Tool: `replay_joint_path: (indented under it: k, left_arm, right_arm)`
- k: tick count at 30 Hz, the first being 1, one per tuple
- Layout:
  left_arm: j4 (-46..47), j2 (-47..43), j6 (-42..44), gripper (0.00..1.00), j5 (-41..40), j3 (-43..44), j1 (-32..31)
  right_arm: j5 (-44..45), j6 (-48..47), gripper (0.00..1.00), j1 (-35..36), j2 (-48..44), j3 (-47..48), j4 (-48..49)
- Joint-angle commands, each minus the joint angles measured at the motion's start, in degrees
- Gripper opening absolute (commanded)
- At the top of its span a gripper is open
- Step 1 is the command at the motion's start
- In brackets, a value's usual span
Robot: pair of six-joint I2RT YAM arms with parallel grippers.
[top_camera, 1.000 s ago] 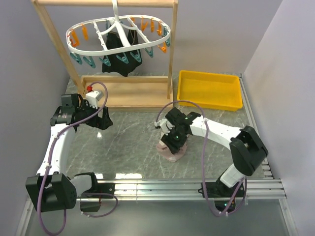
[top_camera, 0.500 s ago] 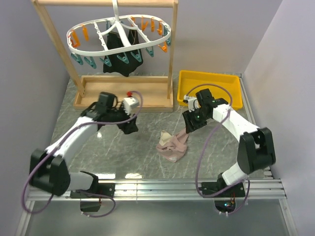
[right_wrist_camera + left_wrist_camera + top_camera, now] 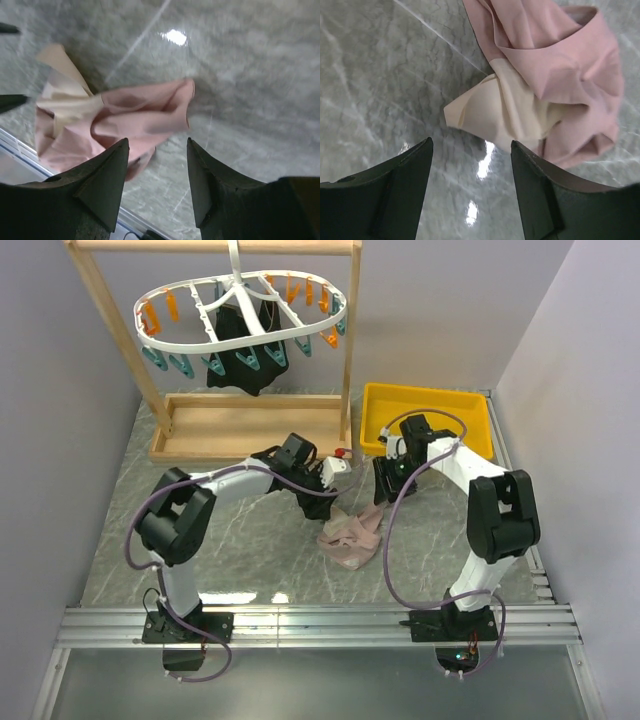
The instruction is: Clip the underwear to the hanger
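Note:
The pink underwear [image 3: 352,535] with a beige waistband lies crumpled on the marble table, near the middle. It shows in the left wrist view [image 3: 545,85] and the right wrist view [image 3: 115,120]. My left gripper [image 3: 322,502] is open and empty, just left of the underwear and above the table [image 3: 471,147]. My right gripper [image 3: 385,483] is open and empty, just right of and behind the underwear [image 3: 157,145]. The white oval hanger [image 3: 240,315] with orange and teal clothespins hangs from the wooden rack at the back left.
A black garment [image 3: 245,355] is clipped under the hanger. The wooden frame rack [image 3: 250,425] stands at the back left. A yellow tray [image 3: 430,420] sits at the back right, close behind my right gripper. A metal rail [image 3: 320,625] runs along the near edge.
My left arm has swung right from the table's left side to the underwear. My right gripper has moved back toward the yellow tray. The underwear stays on the table.

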Motion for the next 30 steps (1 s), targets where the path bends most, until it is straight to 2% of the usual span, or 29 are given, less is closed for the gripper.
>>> replay_joint_path:
  k: [1, 6, 9, 11, 12, 13, 14, 16, 22, 28, 30]
  left_arm:
    - [1.9, 3.0, 4.1, 0.68, -1.5, 3.3, -1.2]
    - [2.1, 5.7, 5.5, 0.61, -3.1, 5.1, -2.5]
    - [2.8, 6.7, 5.5, 0.52, -3.0, 5.7, -3.0]
    - [2.7, 7.3, 5.5, 0.42, -2.6, 6.3, -3.3]
    - [2.5, 7.4, 5.5, 0.37, -1.9, 6.7, -3.4]
    - [1.8, 7.3, 5.5, 0.23, -1.5, 6.8, -3.4]
    - [1.1, 7.2, 5.6, 0.15, -1.0, 7.2, -3.4]
    - [0.0, 5.1, 5.7, 0.01, -1.1, 6.4, -3.2]
    - [-7.0, -6.0, 4.2, 0.01, 0.0, 3.2, 3.0]
    - [-17.8, -13.6, 7.8, 0.00, -2.4, -2.3, 7.9]
    - [-19.2, -14.5, 8.2, 0.01, -3.2, -4.3, 7.9]
  right_arm:
    - [-1.6, 1.2, 0.57, -0.6, 2.2, 3.3, 1.2]
    - [-2.2, 0.8, 0.57, -0.7, 5.7, 5.2, 1.3]
    - [-3.2, 0.3, 0.56, -0.6, 7.2, 5.2, 1.0]
    - [-4.3, -0.1, 0.49, -0.7, 7.4, 4.4, 0.9]
    - [-4.6, -0.6, 0.44, -0.7, 7.4, 4.1, 0.7]
    - [-5.3, -0.9, 0.25, -0.6, 7.1, 3.8, 0.5]
    - [-5.6, -1.3, 0.14, -0.7, 6.4, 3.2, 0.3]
    - [-6.1, -2.2, 0.00, -0.8, 5.2, 2.4, -0.2]
    - [-5.8, -6.7, 0.00, -1.6, -2.0, -1.8, -1.2]
    - [-1.8, -10.9, 0.00, -1.4, -6.4, -5.6, -2.5]
    - [-0.9, -12.5, 0.06, -1.1, -6.2, -5.9, -4.2]
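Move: The underwear lies crumpled between the open hands. Its cream corner is about 2 cm right of the left hand, 1 cm ahead and 3 cm below; its pink corner is some 1 cm left and 1 cm ahead of the right hand, 3 cm below. The rack base's middle is about 21 cm ahead and 17 cm left of the left hand, the yellow bin's middle some 20 cm ahead and 8 cm right of the right hand. The underwear is pinched at both ends: the left hand sinks about 3 cm, edging right, and shuts on the cream corner, while the right eases forward, dips and shuts on the pink corner. Keeping hold, the left hand then swings some 10 cm left and 9 cm up, and the right draws back with a smaller lift. ##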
